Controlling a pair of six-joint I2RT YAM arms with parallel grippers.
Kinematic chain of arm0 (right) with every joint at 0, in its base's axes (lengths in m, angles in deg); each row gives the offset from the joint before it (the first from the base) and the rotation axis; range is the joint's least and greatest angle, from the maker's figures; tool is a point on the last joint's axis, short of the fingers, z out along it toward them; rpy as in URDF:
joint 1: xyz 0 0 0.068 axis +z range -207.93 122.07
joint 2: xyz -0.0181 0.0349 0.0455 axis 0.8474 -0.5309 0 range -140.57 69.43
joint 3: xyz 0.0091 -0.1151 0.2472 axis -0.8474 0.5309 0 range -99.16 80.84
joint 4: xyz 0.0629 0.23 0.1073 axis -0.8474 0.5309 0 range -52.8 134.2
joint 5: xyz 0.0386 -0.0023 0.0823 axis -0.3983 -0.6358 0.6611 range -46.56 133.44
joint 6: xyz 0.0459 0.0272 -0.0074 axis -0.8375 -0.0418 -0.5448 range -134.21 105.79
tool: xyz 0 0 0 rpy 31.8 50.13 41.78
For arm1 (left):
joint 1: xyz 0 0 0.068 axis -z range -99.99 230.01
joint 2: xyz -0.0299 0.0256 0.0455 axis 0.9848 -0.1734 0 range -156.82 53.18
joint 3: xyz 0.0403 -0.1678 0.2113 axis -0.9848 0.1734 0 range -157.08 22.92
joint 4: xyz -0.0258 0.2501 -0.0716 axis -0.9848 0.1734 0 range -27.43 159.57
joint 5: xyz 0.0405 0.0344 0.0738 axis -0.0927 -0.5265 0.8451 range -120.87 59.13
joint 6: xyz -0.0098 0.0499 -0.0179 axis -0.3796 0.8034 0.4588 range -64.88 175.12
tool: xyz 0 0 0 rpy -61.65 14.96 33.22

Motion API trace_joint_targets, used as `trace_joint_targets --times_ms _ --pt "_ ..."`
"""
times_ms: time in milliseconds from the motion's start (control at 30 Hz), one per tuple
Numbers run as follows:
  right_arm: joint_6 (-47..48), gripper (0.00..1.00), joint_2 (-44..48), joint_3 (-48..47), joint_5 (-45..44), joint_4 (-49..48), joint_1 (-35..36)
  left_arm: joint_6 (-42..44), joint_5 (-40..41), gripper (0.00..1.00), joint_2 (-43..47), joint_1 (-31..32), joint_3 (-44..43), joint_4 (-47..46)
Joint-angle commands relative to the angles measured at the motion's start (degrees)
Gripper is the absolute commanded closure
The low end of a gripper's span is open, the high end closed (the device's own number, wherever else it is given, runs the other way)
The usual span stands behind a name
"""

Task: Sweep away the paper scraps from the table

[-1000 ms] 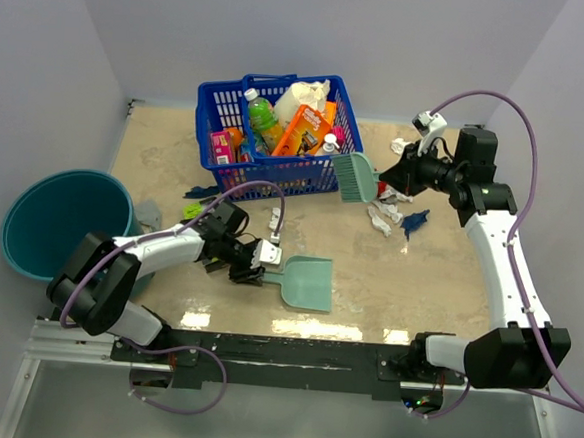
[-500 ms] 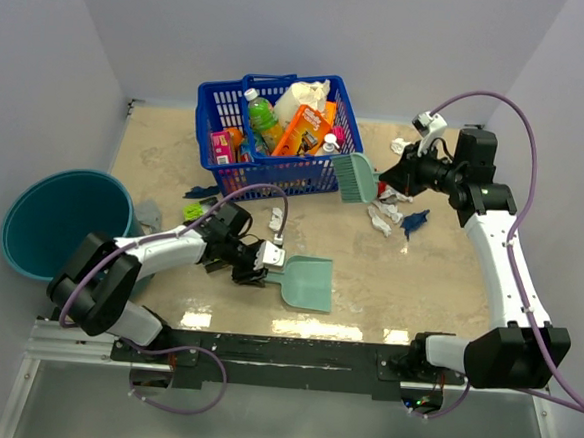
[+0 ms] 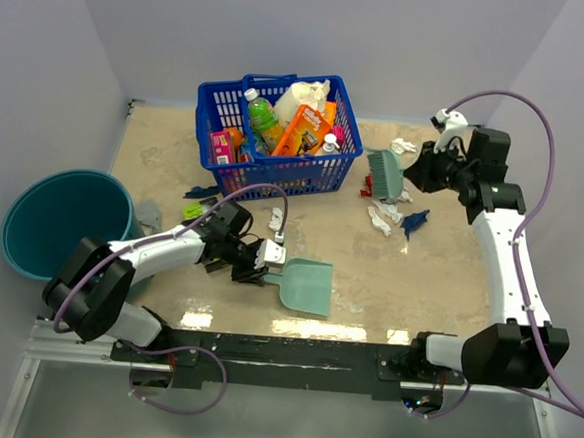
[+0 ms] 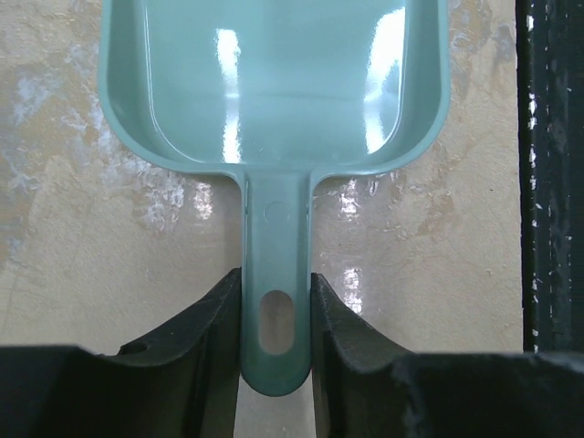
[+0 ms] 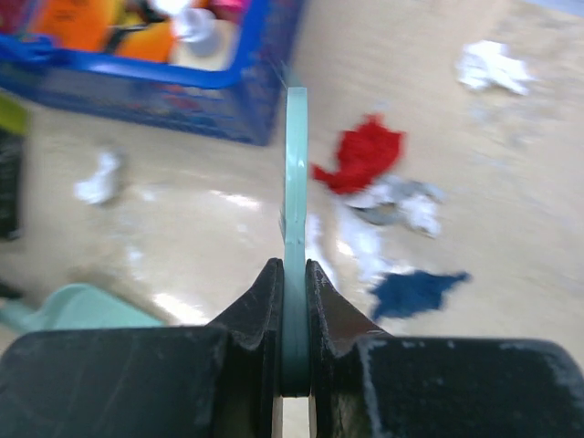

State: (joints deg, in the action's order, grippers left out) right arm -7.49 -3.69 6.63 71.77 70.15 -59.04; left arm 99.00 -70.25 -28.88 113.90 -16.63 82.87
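My left gripper (image 3: 267, 262) is shut on the handle of the mint-green dustpan (image 3: 305, 285), which lies flat on the beige table (image 3: 438, 279). In the left wrist view the jaws (image 4: 276, 310) clamp the handle, and the dustpan (image 4: 274, 82) is empty. My right gripper (image 3: 408, 172) is shut on the mint-green brush (image 3: 384, 170), held high above the paper scraps: red (image 3: 367, 187), white (image 3: 380, 220) and dark blue (image 3: 415, 219). The right wrist view shows the brush (image 5: 295, 182) edge-on, with red (image 5: 365, 155), dark blue (image 5: 415, 290) and white (image 5: 493, 66) scraps to its right.
A blue basket (image 3: 214, 108) full of groceries stands at the back. A teal bucket (image 3: 29, 251) sits off the left edge. More scraps, white (image 3: 275, 218), dark blue (image 3: 202, 191) and grey (image 3: 150, 212), and a black-and-green packet (image 3: 194, 210) lie near the left arm.
My right arm has carried the brush to the right, away from the basket front, to the scrap cluster. The left gripper and dustpan have hardly moved.
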Motion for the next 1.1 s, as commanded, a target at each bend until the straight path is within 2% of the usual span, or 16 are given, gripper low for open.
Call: trace_joint_targets --times_ms 0,167,333,467,600,700,833,933,1000,1067 --pt "8.21 1.0 -2.02 -5.94 -18.03 0.01 -0.83 -1.95 0.52 1.0 3.57 -0.05 -3.6 3.87" --pt "23.05 1.0 -7.03 -8.04 -28.24 1.58 -0.83 -4.32 4.55 1.0 4.1 -0.05 -3.52 4.14" --pt "29.74 1.0 -12.65 -9.46 -38.94 2.82 -0.74 -7.66 8.17 1.0 4.1 -0.05 -5.09 3.09" --pt "31.86 1.0 -15.99 -7.09 -43.8 5.1 -0.83 -11.7 9.83 1.0 2.88 -0.05 -6.94 2.21" --pt "31.77 1.0 -17.84 -6.38 -40.12 10.72 0.66 -17.33 12.39 1.0 1.64 0.04 -8.35 0.8" --pt "32.82 1.0 -16.97 -3.84 -35.39 15.64 5.84 -17.51 13.71 1.0 1.64 0.04 -7.82 -0.96" --pt "36.25 1.0 -11.88 1.7 -28.97 23.45 16.37 -17.07 14.06 1.0 0.77 0.04 -8.17 -1.13" --pt "35.38 1.0 -9.15 2.5 -28.51 29.26 16.75 -17.33 14.06 1.0 0.94 0.04 -8.53 -0.87" --pt "41.13 1.0 -7.92 0.14 -24.58 35.93 16.31 -17.25 13.36 1.0 1.03 0.04 -9.05 -0.52" --pt "40.92 1.0 -5.9 -3.11 -26.57 34.92 15.87 -16.99 13.18 1.0 0.68 -0.05 -10.01 0.18"
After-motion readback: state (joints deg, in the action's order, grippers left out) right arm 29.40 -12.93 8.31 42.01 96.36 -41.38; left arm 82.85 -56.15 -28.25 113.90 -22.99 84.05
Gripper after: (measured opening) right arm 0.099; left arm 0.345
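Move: The blue scrap lies about 25 cm below the right hand's grip on the brush, some 4 cm back and 5 cm to its right. The white strips are about 4 cm back and 2 cm left of that hand, the red scrap about 4 cm ahead and 4 cm left, both equally far below. From the left hand, holding the dustpan, the blue scrap is some 14 cm ahead and 29 cm right; the lone white tissue is 13 cm straight ahead. Still gripping the brush, the right hand swings out to the right about 14 cm and a little forward while sinking, rolling some 50 degrees so its left side drops, then sweeps back and left about 12 cm each way past the scraps, sinking further before a slight rise at the end, the wrist turning counter-clockwise and tipping down. Meanwhile the left hand keeps its hold on the dustpan handle, carrying the pan about 5 cm forward and 2 cm up and turning it roughly 20 degrees counter-clockwise. ##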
